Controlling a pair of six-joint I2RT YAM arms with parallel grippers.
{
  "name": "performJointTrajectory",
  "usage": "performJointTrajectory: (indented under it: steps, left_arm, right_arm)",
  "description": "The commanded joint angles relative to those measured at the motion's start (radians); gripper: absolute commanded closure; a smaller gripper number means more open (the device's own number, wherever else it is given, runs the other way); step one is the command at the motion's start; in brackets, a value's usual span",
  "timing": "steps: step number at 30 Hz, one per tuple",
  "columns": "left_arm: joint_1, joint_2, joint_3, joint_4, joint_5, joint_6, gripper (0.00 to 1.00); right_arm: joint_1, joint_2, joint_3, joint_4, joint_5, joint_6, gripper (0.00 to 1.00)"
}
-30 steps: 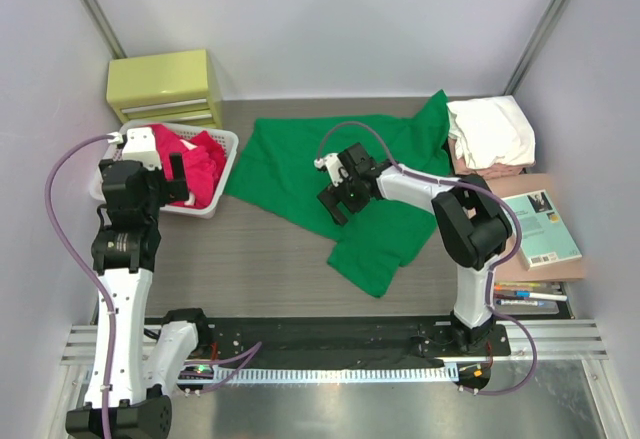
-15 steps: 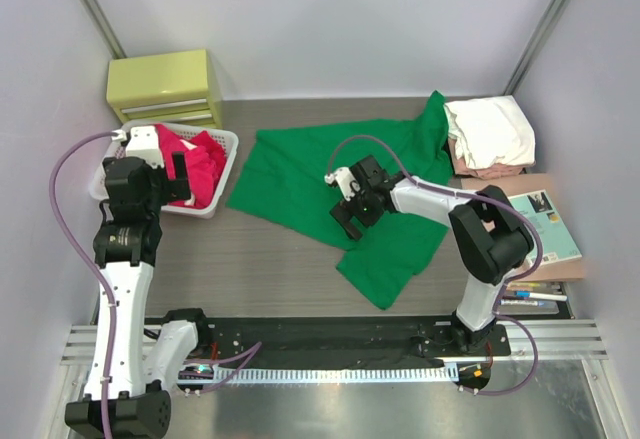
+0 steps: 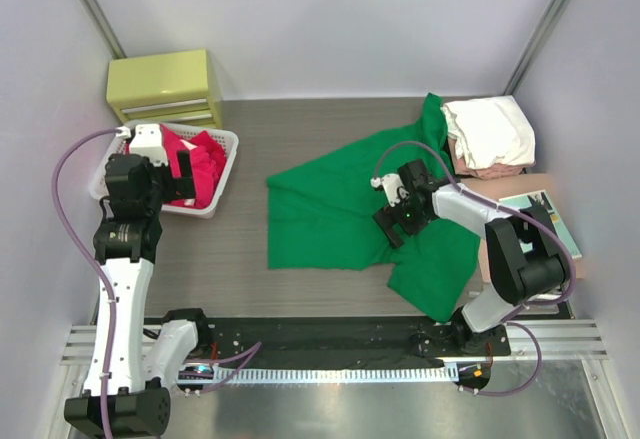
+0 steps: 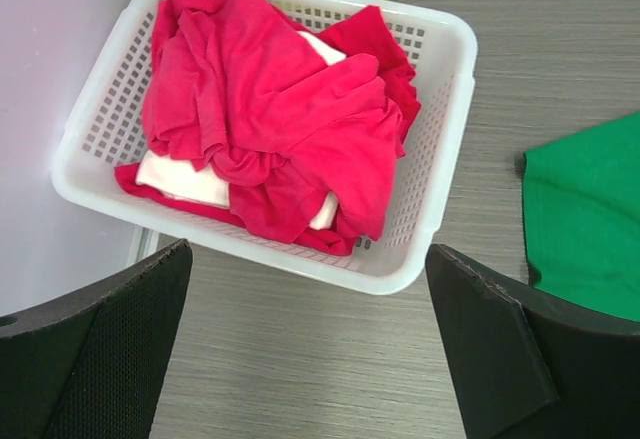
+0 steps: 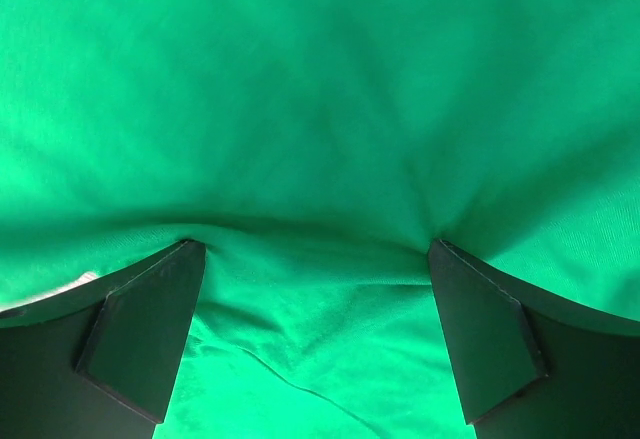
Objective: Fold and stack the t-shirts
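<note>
A bright green t-shirt (image 3: 330,214) lies spread and rumpled across the middle of the table. My right gripper (image 3: 395,221) presses down on its right half, jaws open. In the right wrist view the green cloth (image 5: 320,89) fills the frame and bunches against both fingertips of the gripper (image 5: 315,299). Red t-shirts (image 3: 195,164) with some white cloth (image 4: 185,179) are heaped in the white basket (image 3: 226,171). My left gripper (image 3: 178,177) hovers open at the basket's near side; in the left wrist view it (image 4: 310,359) holds nothing, with the red t-shirts (image 4: 270,109) ahead of it.
Folded white (image 3: 490,131) and pale pink (image 3: 478,169) shirts are stacked at the back right. A teal book (image 3: 540,229) lies on a brown board, with pens (image 3: 530,294) nearer. A yellow-green drawer box (image 3: 165,84) stands behind the basket (image 4: 440,159).
My right gripper has slid to the right across the table, dragging the green t-shirt with it. The shirt's left edge has pulled well away from the basket. The left arm has barely moved.
</note>
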Motion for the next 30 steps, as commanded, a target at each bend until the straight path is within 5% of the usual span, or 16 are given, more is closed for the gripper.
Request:
performJointTrajectory:
  steps: [1, 10, 19, 23, 27, 30]
  left_arm:
    - [0.007, -0.026, 0.006, 0.017, 0.081, -0.017, 0.00]
    - [0.007, -0.038, -0.022, -0.027, 0.190, 0.019, 0.00]
    - [0.007, -0.049, -0.056, -0.085, 0.289, 0.038, 0.00]
    - [0.007, 0.043, 0.097, -0.338, 0.617, 0.165, 0.00]
    - [0.002, 0.230, 0.272, -0.814, 1.089, 0.366, 0.00]
    - [-0.025, 0.407, 0.372, -1.042, 1.237, 0.536, 0.00]
  right_arm:
    - [-0.023, -0.042, -0.003, -0.040, -0.004, -0.030, 0.00]
    - [-0.022, -0.143, 0.075, -0.033, -0.073, 0.015, 0.00]
    - [-0.020, -0.560, 0.521, -0.210, -0.101, 0.026, 0.00]
    - [-0.097, -0.729, 0.533, -0.210, 0.040, 0.000, 0.00]
    - [-0.175, -0.866, 0.384, -0.188, 0.156, -0.056, 0.00]
    - [-0.199, -0.930, 0.255, -0.149, 0.142, -0.039, 0.00]
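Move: The right hand, open, rests on the spread green t-shirt, whose middle is about 5 cm ahead and 5 cm left of it, at its own level. The folded pile with the white shirt on top stands some 26 cm farther out and 24 cm right, the book about 36 cm right and level. From the left hand, some 27 cm up, the green shirt's middle is about 44 cm right and 5 cm ahead, the basket's middle 17 cm ahead and 7 cm left. After sliding barely 1 cm to its right and pausing, the open right hand lifts off the green t-shirt and shoots up some 43 cm, first leaning a little forward, then drawing back and right, its downward fingers swinging up by about 70 degrees to point ahead. The open left hand meanwhile leaves its place in front of the basket, slowly at first and then fast, going about 13 cm right towards the shirt and somewhat back, dipping slightly and turning well clockwise. ##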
